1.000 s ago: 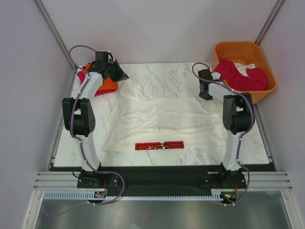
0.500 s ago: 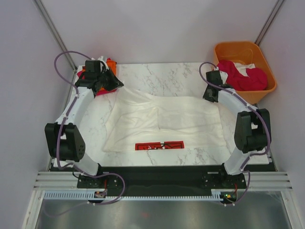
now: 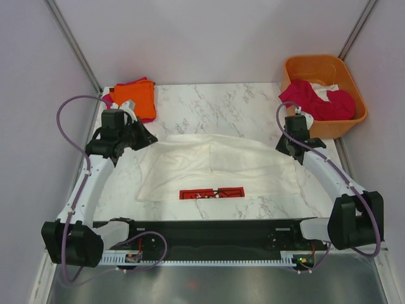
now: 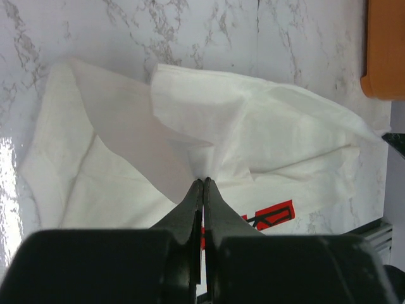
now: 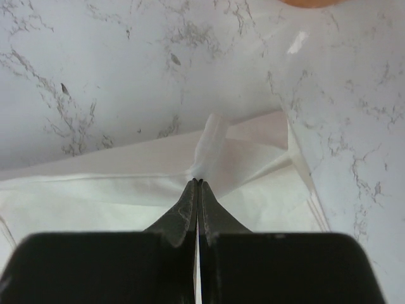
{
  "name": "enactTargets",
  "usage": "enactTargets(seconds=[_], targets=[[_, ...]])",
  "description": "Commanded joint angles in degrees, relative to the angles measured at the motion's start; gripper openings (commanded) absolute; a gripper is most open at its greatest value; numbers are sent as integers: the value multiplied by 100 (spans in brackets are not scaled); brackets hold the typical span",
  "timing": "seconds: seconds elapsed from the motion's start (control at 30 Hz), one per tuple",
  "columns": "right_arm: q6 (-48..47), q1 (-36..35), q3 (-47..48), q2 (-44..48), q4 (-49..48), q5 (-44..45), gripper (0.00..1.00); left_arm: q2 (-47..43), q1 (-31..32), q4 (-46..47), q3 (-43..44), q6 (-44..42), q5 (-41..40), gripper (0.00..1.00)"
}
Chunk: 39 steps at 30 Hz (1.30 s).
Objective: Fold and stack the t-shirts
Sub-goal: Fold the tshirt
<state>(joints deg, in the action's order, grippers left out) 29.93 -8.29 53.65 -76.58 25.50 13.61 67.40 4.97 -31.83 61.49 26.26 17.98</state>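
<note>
A white t-shirt (image 3: 218, 166) with a red logo panel (image 3: 212, 193) lies on the marble table, its far edge lifted and pulled toward the near side. My left gripper (image 3: 144, 136) is shut on the shirt's far-left edge; in the left wrist view the white t-shirt (image 4: 253, 126) bunches at the left gripper (image 4: 203, 180). My right gripper (image 3: 286, 143) is shut on the far-right edge, where the white t-shirt (image 5: 247, 152) peaks at the right gripper (image 5: 198, 182). Folded orange and magenta t-shirts (image 3: 136, 101) sit at the far left.
An orange tub (image 3: 329, 69) at the far right holds a magenta-red t-shirt (image 3: 316, 101) and a white one. The tub's corner (image 4: 383, 50) shows in the left wrist view. Grey walls enclose the table on three sides.
Both grippers have drawn back from the table's far side toward the near edge, pulling the white shirt's far edge over its body. The folded orange stack is now uncovered.
</note>
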Motion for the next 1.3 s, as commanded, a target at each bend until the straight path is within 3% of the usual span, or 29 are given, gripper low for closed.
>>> enactTargets(seconds=[0.0,0.53,0.9,1.1,1.13,1.17,1.2,1.23,1.27], targets=[[153,-32,-407,432,8,-270,0,-533,13,-402,-417,-279,-84,2],[337,-32,-1321,2137,728,318,0,-1738,13,-1211,-955,-517,-523,2],[1111,-32,-1717,2454,984,-121,0,-1949,13,-2037,-815,-183,-620,2],[1585,-32,-2130,3304,1203,-323,12,-2064,13,-2493,-859,-209,-673,3],[1673,-23,-2122,3429,1264,-341,24,-2125,13,-2529,-841,-209,-629,5],[1735,-32,-2122,3534,1265,-358,44,-2160,13,-2573,-806,-218,-611,32],[1822,-41,-2104,3666,1265,-350,97,-2169,13,-2721,-788,-218,-620,54],[1823,-32,-2026,3676,1265,-272,98,-2178,13,-2792,-753,-227,-611,81],[1806,-41,-1973,3685,1265,-219,98,-2169,13,-2863,-640,-244,-603,100]])
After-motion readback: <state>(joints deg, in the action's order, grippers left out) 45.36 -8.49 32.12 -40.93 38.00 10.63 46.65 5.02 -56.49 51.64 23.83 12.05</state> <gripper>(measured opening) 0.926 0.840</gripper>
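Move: Both hands hold the lifted far edge of the t-shirt; the near hem it goes to runs about 14 cm straight back of the left hand and 21 cm below, and about 13 cm straight back of the right and 11 cm below. The red print lies 22 cm right and 10 cm back of the left hand, 27 cm left and 11 cm back of the right. The bin stands some 25 cm ahead and 23 cm right of the right hand. Both hands sweep the held edge some 13 cm back towards the near hem, left sinking, then let go. ##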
